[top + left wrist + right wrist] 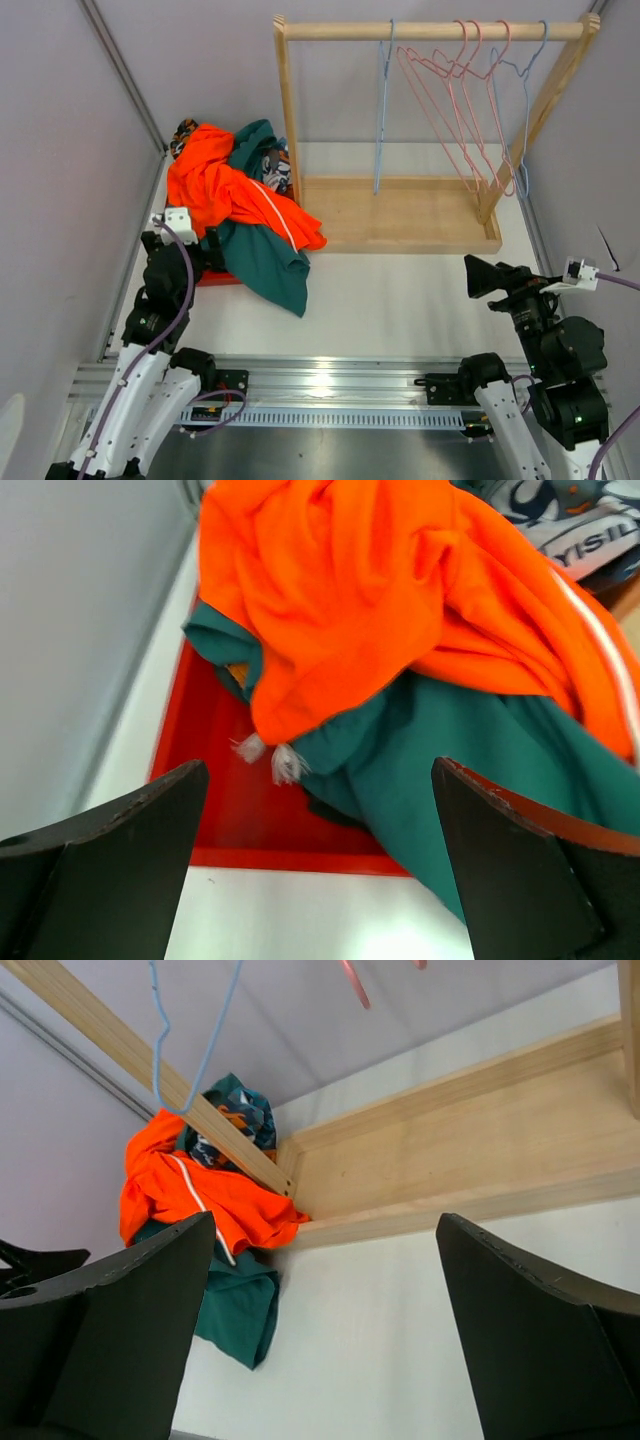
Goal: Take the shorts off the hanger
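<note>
The shorts lie in a heap at the table's left. The bright orange pair [215, 185] is on top, a dark teal pair [265, 260] is under it, and a printed pair [277, 165] is behind. Several wire hangers, blue [382, 110] and pink [460, 110], hang bare on the wooden rack. My left gripper [212, 258] stands open just short of the heap. Its wrist view shows the orange shorts [360, 590], the teal shorts [450, 750] and frayed white drawstring ends [275, 760] ahead of the left gripper [320, 780]. My right gripper [485, 277] is open over bare table, nothing between the fingers [325, 1222].
A red tray [218, 279] lies under the near-left part of the heap, its rim [250, 860] just ahead of my left fingers. The wooden rack's base [400, 215] fills the table's back centre, with a post [288, 110] next to the heap. Walls close in on both sides.
</note>
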You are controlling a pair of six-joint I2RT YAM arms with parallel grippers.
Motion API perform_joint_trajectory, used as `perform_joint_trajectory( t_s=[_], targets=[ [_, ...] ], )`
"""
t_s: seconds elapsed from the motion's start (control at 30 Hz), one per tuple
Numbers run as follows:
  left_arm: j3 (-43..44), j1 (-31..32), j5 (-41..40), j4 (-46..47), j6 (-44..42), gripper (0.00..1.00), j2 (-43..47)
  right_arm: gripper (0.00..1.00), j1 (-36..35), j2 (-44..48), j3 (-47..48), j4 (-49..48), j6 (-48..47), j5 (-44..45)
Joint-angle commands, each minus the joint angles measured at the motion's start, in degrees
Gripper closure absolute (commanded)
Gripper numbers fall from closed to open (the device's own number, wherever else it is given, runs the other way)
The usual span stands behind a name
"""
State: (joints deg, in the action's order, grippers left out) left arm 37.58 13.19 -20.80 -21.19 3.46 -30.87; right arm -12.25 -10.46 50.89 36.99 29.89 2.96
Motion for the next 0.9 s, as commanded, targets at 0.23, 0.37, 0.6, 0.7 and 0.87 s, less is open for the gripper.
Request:
perform_joint_trajectory(
  t_s=[0.23,0.37,0.6,0.7,0.87],
  targets=[
    [-14.6,0.3,2.5,22.0,-3.9,0.01,7.3,0.01,0.0,1.2,-4.6,-1.3,-2.1,-1.1],
    [-22.5,0.3,-2.5,37.8,-1.4,0.01,4.4,0.01,0.1,0.7,-5.6,-3.6,-1.2,-2.3],
    [-32.0,0.3,-4.9,67.3,-5.7,0.01,-11.5,0.0,0.1,-2.0,-7.0,-4.9,-2.5,-8.1],
    [-32.6,-1.1,-0.4,77.5,-8.8,0.01,-22.2,0.01,-0.1,-3.2,-6.8,-5.3,-3.5,-7.2],
    [-32.2,-4.6,8.0,87.6,-8.8,0.01,-34.6,0.01,-0.1,-4.7,-7.9,-7.6,-3.3,-7.0]
  ],
)
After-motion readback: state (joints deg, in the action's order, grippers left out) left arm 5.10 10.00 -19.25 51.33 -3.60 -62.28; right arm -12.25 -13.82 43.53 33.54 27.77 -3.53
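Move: Ahead of the open left hand, the green shorts' middle lies about 12 cm out, 10 cm to the right and 19 cm below. The orange shorts lie on top, some 25 cm ahead of that hand, 7 cm right and 15 cm down; the red tray's middle is roughly 21 cm ahead, straight in line and 21 cm below. From the right hand, the green shorts are around 23 cm ahead, 55 cm left and 30 cm down. Sinking about 13 cm, slowly at first, the left hand then also reaches some 6 cm forward, down to the tray's near edge and the green shorts draped over it, fingers wide open and tipping up slightly; contact can't be seen. Well clear of the clothes, the open right hand drops about 5 cm and drifts a little forward and left. ##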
